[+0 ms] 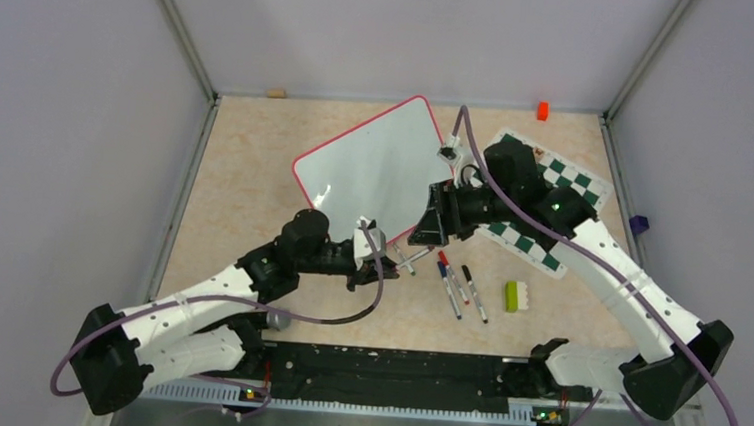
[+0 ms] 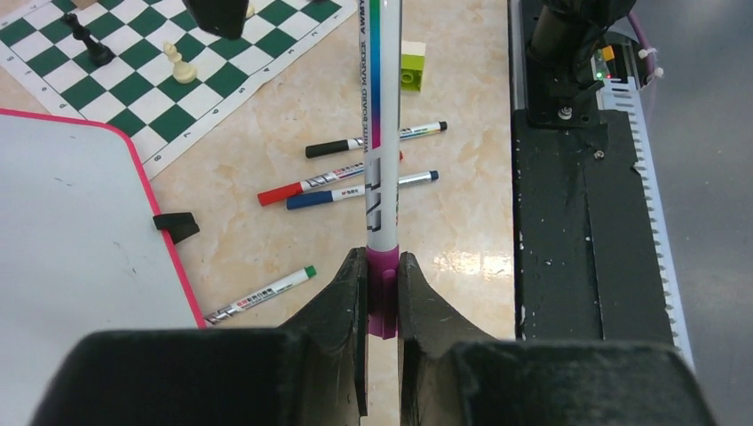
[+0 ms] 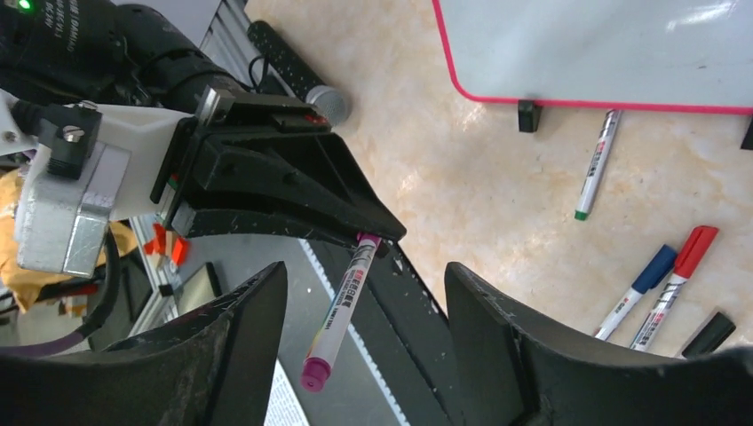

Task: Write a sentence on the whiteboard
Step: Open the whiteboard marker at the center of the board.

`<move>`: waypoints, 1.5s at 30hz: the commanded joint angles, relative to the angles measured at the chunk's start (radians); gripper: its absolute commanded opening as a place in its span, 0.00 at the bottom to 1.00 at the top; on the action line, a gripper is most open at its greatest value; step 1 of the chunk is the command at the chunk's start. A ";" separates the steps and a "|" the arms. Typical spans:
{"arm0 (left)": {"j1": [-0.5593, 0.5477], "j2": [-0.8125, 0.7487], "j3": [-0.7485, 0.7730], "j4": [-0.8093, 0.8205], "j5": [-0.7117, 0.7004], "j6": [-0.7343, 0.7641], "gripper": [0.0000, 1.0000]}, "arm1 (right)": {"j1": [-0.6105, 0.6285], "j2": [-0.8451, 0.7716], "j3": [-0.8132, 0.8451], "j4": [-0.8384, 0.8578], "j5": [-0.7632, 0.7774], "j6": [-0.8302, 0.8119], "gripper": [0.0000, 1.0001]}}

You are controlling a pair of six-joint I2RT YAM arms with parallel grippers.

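The whiteboard (image 1: 371, 163) lies tilted at mid-table, glossy white with a red-pink rim; parts of it show in both wrist views (image 2: 71, 231) (image 3: 604, 44). No sentence shows on its visible face. My left gripper (image 2: 382, 259) is shut on the magenta cap end of a white marker (image 2: 380, 133), which sticks straight out from the jaws. In the right wrist view that marker (image 3: 339, 306) hangs between my right gripper's (image 3: 366, 271) spread fingers, touching neither. The right gripper (image 1: 428, 222) is open, just right of the left gripper (image 1: 371, 243), by the board's near corner.
Red, blue and black markers (image 1: 460, 284) lie loose near the front, and a green-capped one (image 2: 262, 295) lies by the board's edge. The chess mat (image 1: 555, 185) with a few pieces (image 2: 180, 64) lies to the right. There are also a green block (image 1: 514, 296) and an orange block (image 1: 542, 109).
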 commanded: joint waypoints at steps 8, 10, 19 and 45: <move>-0.012 0.021 0.065 -0.041 -0.030 0.101 0.00 | 0.119 0.109 0.026 -0.010 -0.023 -0.033 0.59; -0.012 0.024 0.064 -0.034 -0.041 0.102 0.00 | 0.124 0.117 0.008 0.008 -0.036 -0.026 0.53; -0.012 0.030 0.065 -0.039 -0.092 0.108 0.00 | 0.131 0.130 -0.053 0.019 0.001 -0.026 0.39; -0.046 0.039 0.068 -0.132 -0.121 0.201 0.00 | 0.119 0.136 0.019 -0.092 -0.017 -0.100 0.42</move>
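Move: The purple-ended marker, its cap in the left fingers and its body slanting up to the right, has its middle about 3 cm back, 3 cm left and 5 cm below the right hand; from the left hand it is some 3 cm right, 1 cm ahead and 4 cm up. On the table, 26 cm below the right hand, lie the green marker 5 cm ahead and 3 cm left, the red 2 cm ahead and 8 cm right, the blue 1 cm back and 8 cm right. Right hand sinks about 6 cm and back, fingers narrowing around the marker's body; left still pinches the cap. ##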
